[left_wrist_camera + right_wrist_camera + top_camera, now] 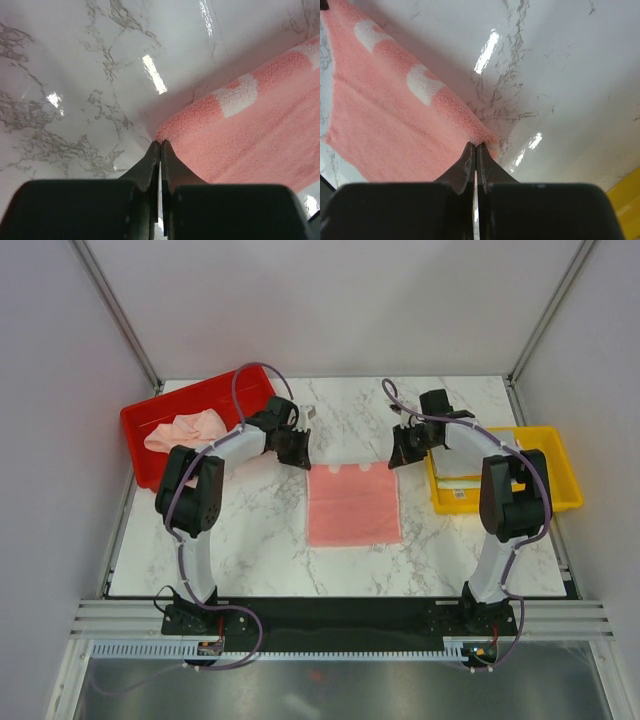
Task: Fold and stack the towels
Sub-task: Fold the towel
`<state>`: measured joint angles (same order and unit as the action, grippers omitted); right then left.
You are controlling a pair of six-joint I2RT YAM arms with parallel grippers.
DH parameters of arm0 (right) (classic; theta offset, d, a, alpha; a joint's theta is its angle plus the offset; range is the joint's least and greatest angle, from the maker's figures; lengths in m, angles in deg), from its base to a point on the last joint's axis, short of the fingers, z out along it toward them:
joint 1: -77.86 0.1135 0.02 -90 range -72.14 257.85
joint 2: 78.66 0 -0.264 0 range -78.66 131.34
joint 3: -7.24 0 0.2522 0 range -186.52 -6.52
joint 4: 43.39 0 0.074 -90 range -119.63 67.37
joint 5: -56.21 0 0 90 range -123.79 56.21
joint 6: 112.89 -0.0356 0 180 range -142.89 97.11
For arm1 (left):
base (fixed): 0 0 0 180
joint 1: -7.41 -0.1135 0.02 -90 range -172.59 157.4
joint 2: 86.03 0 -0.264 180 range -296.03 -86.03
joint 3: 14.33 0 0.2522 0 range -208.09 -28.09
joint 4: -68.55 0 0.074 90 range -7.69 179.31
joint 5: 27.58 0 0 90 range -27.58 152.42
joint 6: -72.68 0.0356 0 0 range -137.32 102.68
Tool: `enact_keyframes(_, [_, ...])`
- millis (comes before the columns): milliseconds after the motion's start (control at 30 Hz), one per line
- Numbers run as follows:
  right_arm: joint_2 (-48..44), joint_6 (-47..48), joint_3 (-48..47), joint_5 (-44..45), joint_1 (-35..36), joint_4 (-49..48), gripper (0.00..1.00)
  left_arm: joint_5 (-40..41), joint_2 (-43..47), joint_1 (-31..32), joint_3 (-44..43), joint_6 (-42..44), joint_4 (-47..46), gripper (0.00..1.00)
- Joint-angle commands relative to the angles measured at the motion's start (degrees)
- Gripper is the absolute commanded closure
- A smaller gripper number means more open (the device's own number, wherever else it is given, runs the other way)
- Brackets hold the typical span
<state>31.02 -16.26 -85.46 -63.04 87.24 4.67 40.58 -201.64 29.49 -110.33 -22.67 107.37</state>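
A pink towel [354, 505] with white marks along its far edge lies flat on the marble table [250, 540], between the two arms. My left gripper [303, 462] is shut on its far left corner. In the left wrist view the fingertips of the left gripper [160, 145] pinch the edge of the pink towel [250, 135]. My right gripper [395, 462] is shut on the far right corner. The right wrist view shows the right gripper [475, 146] closed on the corner of the pink towel [395, 130]. A crumpled peach-pink towel [185, 430] lies in the red tray [190, 395].
A yellow tray [560, 505] stands at the right edge of the table with pale folded cloth [462, 480] in it, partly hidden by the right arm. The red tray sits at the back left. White walls enclose the table on three sides.
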Motion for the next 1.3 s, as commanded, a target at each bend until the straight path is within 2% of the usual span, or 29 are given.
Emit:
enact_keyframes(0, [-3.2, -0.7, 2.4, 1.0, 0.1, -6.2, 1.00, 4.9, 4.7, -0.7, 0.0, -1.0, -3.1, 0.98])
enact_keyframes(167, [-8.7, -2.0, 9.0, 4.5, 0.8, -10.7, 1.00, 2.3, 9.2, -1.0, 3.1, -2.3, -4.6, 0.98])
enact_keyframes(433, [-19.0, -6.6, 16.9, 9.0, 1.7, -12.0, 1.00, -1.1, 19.2, -0.5, 14.4, -6.9, -8.7, 0.98])
enact_keyframes(800, [-29.3, -22.8, 29.1, 13.2, 3.9, -10.0, 1.00, 5.4, 30.7, 6.6, 28.3, -12.0, -9.1, 0.98])
enact_keyframes(967, [-33.0, -26.1, 35.5, 13.9, 4.8, -10.1, 1.00, 10.8, 34.5, 12.1, 32.9, -15.1, -9.2, 0.98])
enact_keyframes(1267, [-40.7, -28.4, 38.3, 13.9, 8.3, -10.4, 1.00, 15.3, 36.5, 14.8, 36.9, -17.9, -9.9, 0.98])
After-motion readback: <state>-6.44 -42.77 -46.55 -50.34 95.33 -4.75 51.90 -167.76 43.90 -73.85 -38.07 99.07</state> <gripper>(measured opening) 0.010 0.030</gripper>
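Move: I already hold the pink towel's far corners, one in each hand. Its near-left corner lies about 23 cm straight back from my left hand, its near-right corner some 22 cm back and 3 cm right of my right hand, both roughly 3 cm lower. The red bin's middle is about 29 cm left and 12 cm ahead of my left hand; the yellow bin's is some 32 cm right of my right hand, level with it. Keeping both corners pinched, I lift the far edge, my left hand by nearly 6 cm and my right by about 3, then carry it back over the towel towards its near edge, some 15 cm in all, lowering on the way. My right wrist turns about 20 degrees clockwise; my left barely turns. ##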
